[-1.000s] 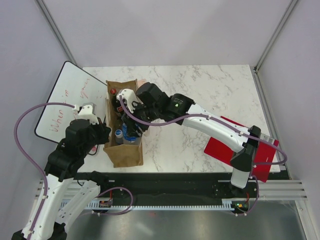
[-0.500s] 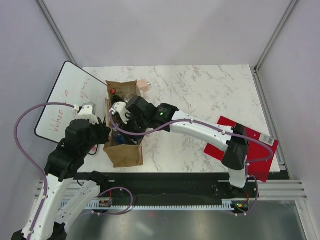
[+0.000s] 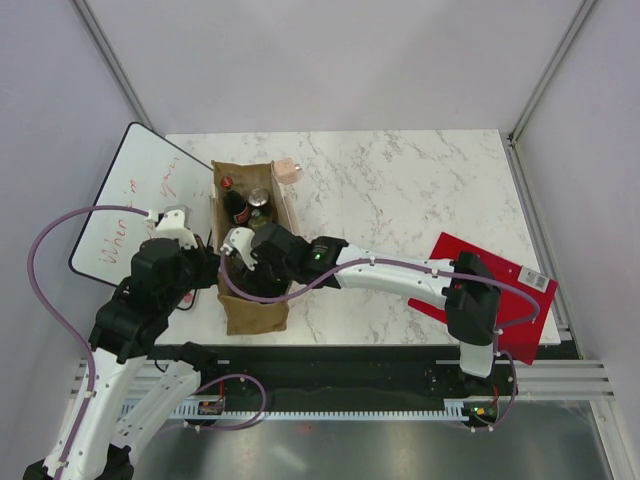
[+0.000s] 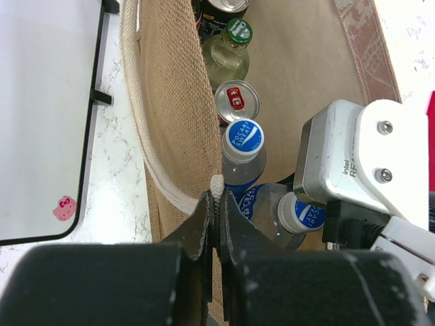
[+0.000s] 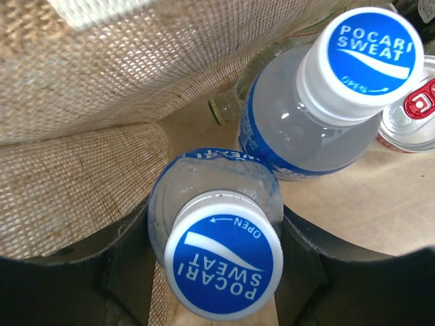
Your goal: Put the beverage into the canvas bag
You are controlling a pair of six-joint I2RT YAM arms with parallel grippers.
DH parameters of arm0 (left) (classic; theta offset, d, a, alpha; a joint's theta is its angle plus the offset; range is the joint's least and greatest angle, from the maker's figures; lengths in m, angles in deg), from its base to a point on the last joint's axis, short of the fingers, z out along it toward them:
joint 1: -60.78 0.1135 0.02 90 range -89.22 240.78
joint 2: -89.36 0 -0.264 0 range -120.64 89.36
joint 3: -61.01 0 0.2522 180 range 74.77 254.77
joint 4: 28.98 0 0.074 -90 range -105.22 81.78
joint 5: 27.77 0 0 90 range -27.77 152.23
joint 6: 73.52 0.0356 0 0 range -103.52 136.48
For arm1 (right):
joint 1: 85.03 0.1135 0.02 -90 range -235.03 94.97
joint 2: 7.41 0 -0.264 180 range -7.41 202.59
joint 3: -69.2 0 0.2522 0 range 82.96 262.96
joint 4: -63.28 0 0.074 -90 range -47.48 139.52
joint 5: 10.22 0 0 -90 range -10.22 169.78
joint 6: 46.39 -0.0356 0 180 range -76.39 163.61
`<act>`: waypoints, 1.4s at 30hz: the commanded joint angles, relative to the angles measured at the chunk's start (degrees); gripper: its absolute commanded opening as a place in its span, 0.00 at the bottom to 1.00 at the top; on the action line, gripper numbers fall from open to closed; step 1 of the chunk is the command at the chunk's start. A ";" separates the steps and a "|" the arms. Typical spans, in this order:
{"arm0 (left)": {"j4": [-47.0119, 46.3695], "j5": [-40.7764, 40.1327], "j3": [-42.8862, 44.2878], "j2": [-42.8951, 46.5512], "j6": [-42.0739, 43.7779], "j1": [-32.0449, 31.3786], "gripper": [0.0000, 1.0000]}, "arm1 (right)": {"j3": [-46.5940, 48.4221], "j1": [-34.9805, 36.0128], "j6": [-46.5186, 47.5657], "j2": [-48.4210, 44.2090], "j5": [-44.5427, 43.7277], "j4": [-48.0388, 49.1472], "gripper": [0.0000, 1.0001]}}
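Observation:
The tan canvas bag (image 3: 255,312) stands upright at the table's left front, its mouth open. My left gripper (image 4: 216,198) is shut on the bag's white handle strap (image 4: 216,183) at the left rim (image 3: 207,262). My right gripper (image 5: 217,248) reaches down inside the bag's near end (image 3: 243,262). It is shut on a clear Pocari Sweat beverage bottle (image 5: 224,261) just below its blue-and-white cap, and the left wrist view shows that cap (image 4: 302,212) under the white wrist housing. The woven bag wall (image 5: 88,81) is close on the bottle's left.
More drinks stand in the bag: a second Pocari bottle (image 4: 243,139), a red-topped can (image 4: 236,100), a green-capped bottle (image 4: 238,30) and a dark red-capped bottle (image 3: 232,200). A whiteboard (image 3: 130,200) lies left of the bag, a red board (image 3: 500,290) at right, a small pink object (image 3: 289,170) behind.
My right arm has swung toward the bag's near end and gone down into it with the bottle. The drinks at the far end now show. The left gripper has kept still.

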 commanded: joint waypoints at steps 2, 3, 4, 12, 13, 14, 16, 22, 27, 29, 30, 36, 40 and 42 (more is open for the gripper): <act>-1.34 1.15 2.02 0.87 -1.78 -0.08 0.02 | -0.67 1.36 -0.70 -3.35 -1.67 2.40 0.59; -1.34 1.24 2.02 0.87 -1.78 -0.08 0.02 | -0.32 1.44 -0.96 -3.79 -2.02 2.31 0.61; -1.34 1.50 2.20 0.87 -1.69 -0.08 0.02 | -0.23 1.36 -1.40 -4.57 -2.28 2.40 0.66; -0.99 2.38 3.69 0.52 -1.95 -0.08 0.08 | 1.44 1.36 -4.65 -8.44 -5.09 2.14 0.94; -0.73 2.73 4.47 0.25 -1.87 -0.08 0.10 | 1.62 1.44 -5.09 -8.71 -5.53 1.87 0.94; -0.47 2.91 4.92 0.34 -1.87 -0.08 0.18 | 2.14 1.36 -5.53 -9.06 -5.54 1.61 0.95; -0.11 3.26 6.06 0.34 -1.95 -0.17 0.23 | 3.20 1.36 -6.06 -10.29 -5.54 0.56 0.98; 0.94 4.14 10.45 -0.19 -1.16 -0.08 0.54 | 7.85 1.36 -9.48 -14.16 -10.89 -2.87 0.98; 1.03 4.31 15.02 -0.10 0.33 -0.08 0.79 | 8.74 1.44 -15.54 -19.68 -20.64 -4.11 0.98; 0.77 5.01 15.82 -0.28 0.51 -0.08 0.87 | 6.73 1.44 -18.71 -22.06 -25.46 -4.19 0.98; 0.42 6.24 16.43 -0.62 0.68 -0.08 0.88 | 5.76 1.36 -20.11 -24.60 -26.88 -4.11 0.98; -1.86 13.78 19.42 -2.47 1.65 -0.08 1.00 | 1.62 1.44 -23.72 -33.14 -42.14 -8.92 0.98; -6.78 20.39 18.99 -1.77 0.51 -0.08 1.00 | 0.22 1.44 -29.87 -37.88 -53.42 -13.68 0.98; -10.11 24.50 17.68 -1.51 0.07 -0.08 1.00 | -0.66 1.36 -32.95 -40.26 -56.94 -16.39 0.98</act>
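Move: The right fingers hold the second Pocari Sweat bottle inside the near end of the canvas bag, its middle about 4 cm below them. The standing Pocari bottle is some 5 cm ahead and 2 cm left of the right hand, a can about 11 cm straight ahead. The left fingers are shut on the bag's left rim; the held bottle lies roughly 8 cm right, 3 cm back and 10 cm below. Right hand opens off the bottle, rises 25 cm, then swings right; left lets go of the rim, rising 12. ##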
